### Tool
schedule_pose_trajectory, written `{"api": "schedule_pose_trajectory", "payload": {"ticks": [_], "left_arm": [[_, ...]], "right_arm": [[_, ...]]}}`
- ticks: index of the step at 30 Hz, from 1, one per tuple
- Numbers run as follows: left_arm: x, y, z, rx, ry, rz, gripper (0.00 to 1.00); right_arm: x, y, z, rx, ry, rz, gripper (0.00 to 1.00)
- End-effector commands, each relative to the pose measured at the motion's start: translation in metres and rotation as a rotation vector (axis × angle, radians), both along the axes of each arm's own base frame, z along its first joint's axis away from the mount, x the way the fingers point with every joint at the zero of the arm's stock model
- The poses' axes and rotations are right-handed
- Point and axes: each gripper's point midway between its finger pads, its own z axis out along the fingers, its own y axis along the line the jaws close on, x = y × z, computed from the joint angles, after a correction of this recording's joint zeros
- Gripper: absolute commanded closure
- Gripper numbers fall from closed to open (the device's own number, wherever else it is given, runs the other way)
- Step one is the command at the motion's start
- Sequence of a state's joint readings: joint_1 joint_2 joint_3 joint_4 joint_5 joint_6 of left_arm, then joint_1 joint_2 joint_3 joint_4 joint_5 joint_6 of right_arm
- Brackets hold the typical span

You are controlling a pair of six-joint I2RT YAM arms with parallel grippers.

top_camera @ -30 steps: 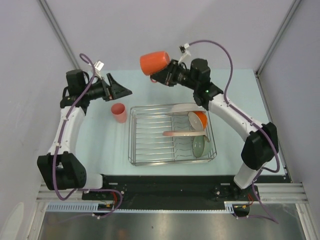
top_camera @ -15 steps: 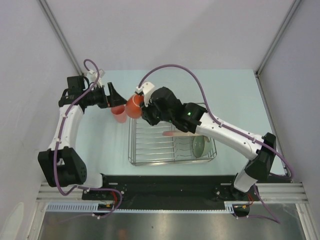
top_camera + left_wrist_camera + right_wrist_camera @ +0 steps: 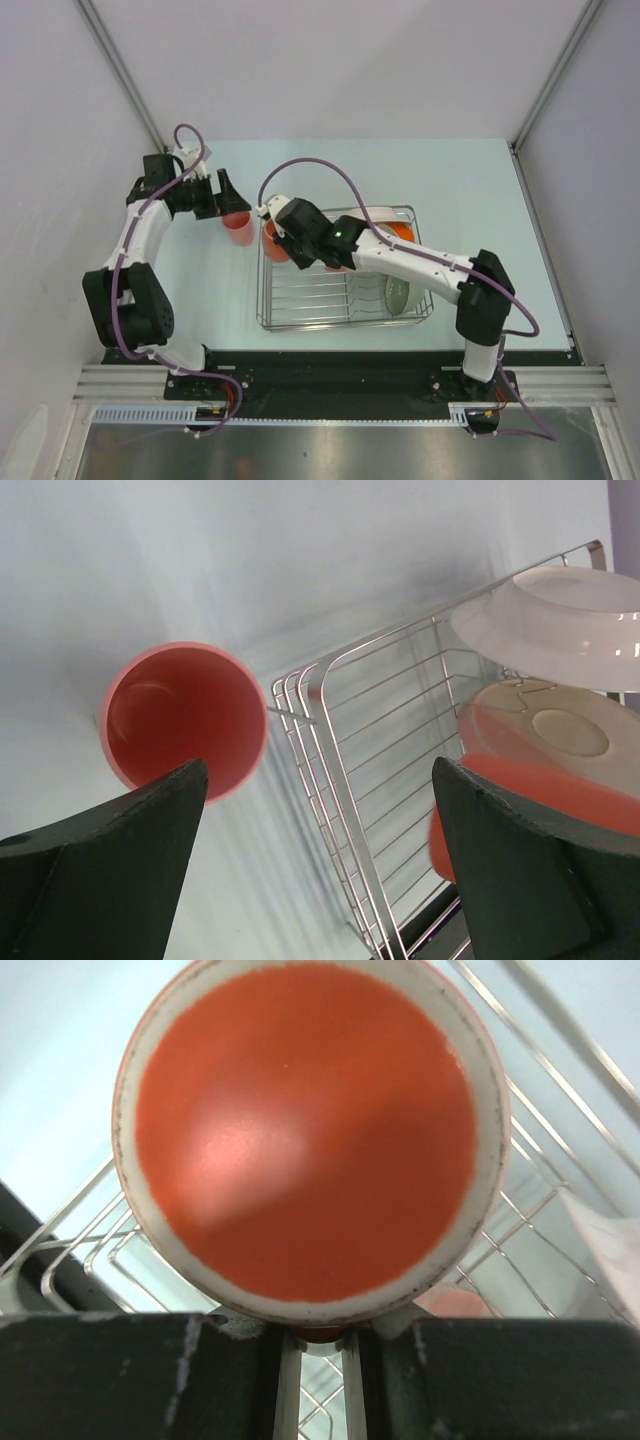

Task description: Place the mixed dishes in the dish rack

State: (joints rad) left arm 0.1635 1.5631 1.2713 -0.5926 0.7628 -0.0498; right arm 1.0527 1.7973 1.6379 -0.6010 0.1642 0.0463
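Observation:
My right gripper (image 3: 290,236) is shut on the orange mug (image 3: 271,241), holding it low over the far left corner of the dish rack (image 3: 300,300). In the right wrist view the mug's orange base (image 3: 305,1130) fills the frame above the right gripper (image 3: 315,1335), with rack wires (image 3: 560,1250) behind. The pink tumbler (image 3: 238,229) stands upright on the table just left of the rack. Just behind it my left gripper (image 3: 226,196) is open. The left wrist view shows the tumbler's mouth (image 3: 185,720) past the left gripper (image 3: 318,770), which is empty.
The rack's right half holds a white plate (image 3: 368,213), an orange bowl (image 3: 402,236), a pink plate (image 3: 350,267) and a pale green bowl (image 3: 397,292). Grey walls stand close on both sides of the table (image 3: 480,200).
My right arm has swung the orange mug from high at the back down to the rack's far left corner. The left gripper has shifted slightly beside the tumbler, staying open.

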Motion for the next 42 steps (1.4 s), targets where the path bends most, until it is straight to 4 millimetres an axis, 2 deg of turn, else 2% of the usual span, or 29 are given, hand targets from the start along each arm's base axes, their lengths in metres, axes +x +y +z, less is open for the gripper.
{"api": "schedule_pose_trajectory", "payload": {"ticks": [1, 8, 12, 19, 24, 34, 38, 42], "left_arm": [[0.001, 0.009, 0.005, 0.058, -0.061, 0.003, 0.0], [-0.003, 0.01, -0.009, 0.069, -0.048, -0.018, 0.0], [-0.005, 0.009, -0.015, 0.063, -0.04, -0.029, 0.0], [-0.006, 0.006, -0.014, 0.041, -0.033, -0.036, 0.0], [-0.003, 0.011, -0.016, 0.067, -0.028, -0.01, 0.0], [-0.002, 0.014, -0.019, 0.077, -0.027, -0.009, 0.0], [0.001, 0.019, -0.02, 0.106, -0.031, 0.013, 0.0], [0.002, 0.021, -0.021, 0.118, -0.032, 0.024, 0.0]], "right_arm": [[0.024, 0.029, 0.018, 0.075, -0.072, -0.006, 1.0], [0.046, 0.028, -0.017, 0.036, -0.019, -0.035, 1.0], [0.053, 0.026, -0.029, 0.015, -0.009, -0.045, 1.0], [0.06, 0.029, -0.051, -0.018, 0.013, -0.045, 1.0], [0.062, 0.036, -0.069, -0.038, 0.035, -0.04, 1.0], [0.068, 0.029, -0.083, -0.071, 0.044, -0.059, 1.0], [0.063, 0.027, -0.092, -0.108, 0.046, -0.048, 1.0], [0.054, 0.02, -0.101, -0.165, 0.048, -0.041, 0.75]]}}
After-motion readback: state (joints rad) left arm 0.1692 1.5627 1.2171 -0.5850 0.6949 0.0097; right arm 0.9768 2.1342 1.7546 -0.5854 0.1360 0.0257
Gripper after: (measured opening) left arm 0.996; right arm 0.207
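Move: The right hand already holds the orange mug by its handle above the dish rack; the place for the mug, the rack's far left corner, lies about 8 cm ahead, 4 cm left and 15 cm below. From that hand the red cup is some 13 cm ahead and 13 cm left, and the pink plate in the rack about 16 cm right and 1 cm ahead. The open left hand has the red cup about 2 cm ahead, 1 cm left and 13 cm below; that rack corner is 9 cm to its right, 3 cm back and 14 cm lower. The right hand lowers the mug into the rack's far left corner, sinking about 12 cm in all: first mostly straight down, then easing forward some 5 cm while sinking slowly, then down again beside the left rail, with a slight tilt of the wrist, until it stops and holds still there with the handle still pinched. Meanwhile the left hand settles 2 to 3 cm lower over the red cup and ends drifting slightly left, fingers kept wide open and not yet around the cup. ##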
